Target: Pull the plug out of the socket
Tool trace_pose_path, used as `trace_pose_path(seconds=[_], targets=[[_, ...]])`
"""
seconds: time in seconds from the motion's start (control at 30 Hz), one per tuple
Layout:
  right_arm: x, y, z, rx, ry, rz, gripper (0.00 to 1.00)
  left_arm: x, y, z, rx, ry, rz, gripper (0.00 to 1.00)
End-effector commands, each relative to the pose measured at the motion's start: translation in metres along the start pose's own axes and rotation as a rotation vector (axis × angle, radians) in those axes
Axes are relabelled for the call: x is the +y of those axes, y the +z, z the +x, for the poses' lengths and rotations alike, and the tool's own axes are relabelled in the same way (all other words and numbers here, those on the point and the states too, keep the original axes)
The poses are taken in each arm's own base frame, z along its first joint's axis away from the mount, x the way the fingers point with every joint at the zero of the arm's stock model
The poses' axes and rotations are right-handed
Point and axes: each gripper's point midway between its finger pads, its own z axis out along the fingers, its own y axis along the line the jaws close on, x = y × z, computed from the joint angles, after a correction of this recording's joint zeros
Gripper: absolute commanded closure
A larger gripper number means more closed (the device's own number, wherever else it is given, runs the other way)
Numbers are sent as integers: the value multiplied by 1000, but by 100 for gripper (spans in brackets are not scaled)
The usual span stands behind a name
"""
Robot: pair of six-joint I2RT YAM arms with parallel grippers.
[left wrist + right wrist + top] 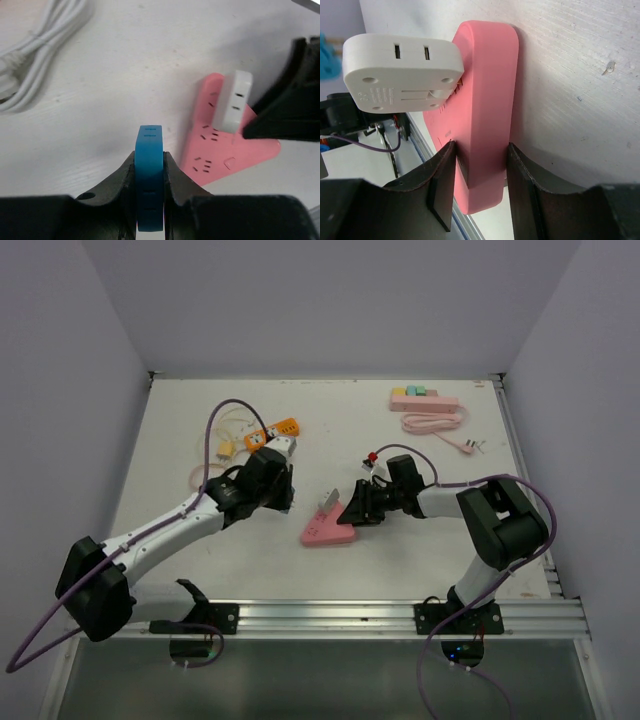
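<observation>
A pink triangular socket point(322, 531) lies on the white table with a white plug point(329, 500) standing in its top face. My right gripper point(356, 510) is shut on the socket's right edge; in the right wrist view its fingers point(442, 185) clamp the pink socket point(487, 75) below the white plug point(402, 72). My left gripper point(284, 492) sits just left of the socket and is shut on a blue plug point(149, 175). The left wrist view shows the pink socket point(220, 150) and white plug point(234, 102) ahead and to the right.
An orange power strip point(273, 432) with a coiled pale cable point(215, 455) lies at the back left. A pink power strip point(424, 400) with coloured plugs and a coiled pink cable point(436, 423) lies at the back right. A white cable point(40, 55) lies ahead of my left gripper.
</observation>
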Motion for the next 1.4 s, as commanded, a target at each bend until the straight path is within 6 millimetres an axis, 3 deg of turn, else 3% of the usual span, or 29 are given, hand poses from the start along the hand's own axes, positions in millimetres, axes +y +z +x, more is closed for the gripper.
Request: trace_pose_path(seconds=[0.0,0.13,0.17,0.27,0.43,0.47,0.67,0.73,0.77,0.87,1.23,1.3,1.33,1.37], targets=[[-55,-1,13,-2,-36,240,100,49,-3,-16,-82,-148,-115,100],[-54,-1,13,-1,-37,236,100,93,0,-21,-138,-317,-170,100],[-53,-1,13,-1,-39,232,100,112,-1,-23,-159,-370,-203,100],[-52,-1,13,-2,-43,229,100,145,2,-14,-175,-497,-249,100],[-53,-1,13,-3,-37,227,100,177,8,-13,-244,-643,-236,97],[-53,-1,13,-3,-37,227,100,191,11,-8,-242,-681,-263,96],[-52,0,13,-3,-40,225,100,210,32,0,-244,-776,-237,93],[-53,-1,14,-1,-38,227,100,209,37,-3,-251,-782,-218,88],[-52,0,13,-2,-42,226,100,220,37,0,-250,-807,-239,86],[-53,-1,13,-4,-39,225,100,226,39,7,-245,-830,-254,78],[-51,0,13,-3,-43,219,100,218,16,21,-273,-826,-245,25],[-52,0,13,0,-41,221,100,216,3,12,-301,-801,-248,15],[-53,0,13,-1,-39,223,100,215,-1,16,-279,-782,-259,11],[-52,0,13,-1,-39,221,100,213,-9,6,-305,-758,-249,4]])
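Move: The left hand holds the blue plug over bare table; the put-down spot lies some 20 cm to its left, 7 cm ahead and 10 cm below. The salmon plug is about 4 cm beyond that spot and 4 cm left of it; the white cable coil is roughly 16 cm ahead and 10 cm left of the hand, the yellow charger 22 cm ahead and 21 cm left. From the right hand, still gripping the pink socket, the spot is about 30 cm left, 8 cm ahead and 2 cm lower. The left hand swings the blue plug away from the pink socket, about 20 cm to the left and a little forward, sinking some 9 cm towards the table beside the salmon plug while turning roughly 45 degrees counter-clockwise and letting its left side dip. Down there its fingers open wide and let go of the blue plug, then the hand draws back slightly and lifts off by about 3 cm. ##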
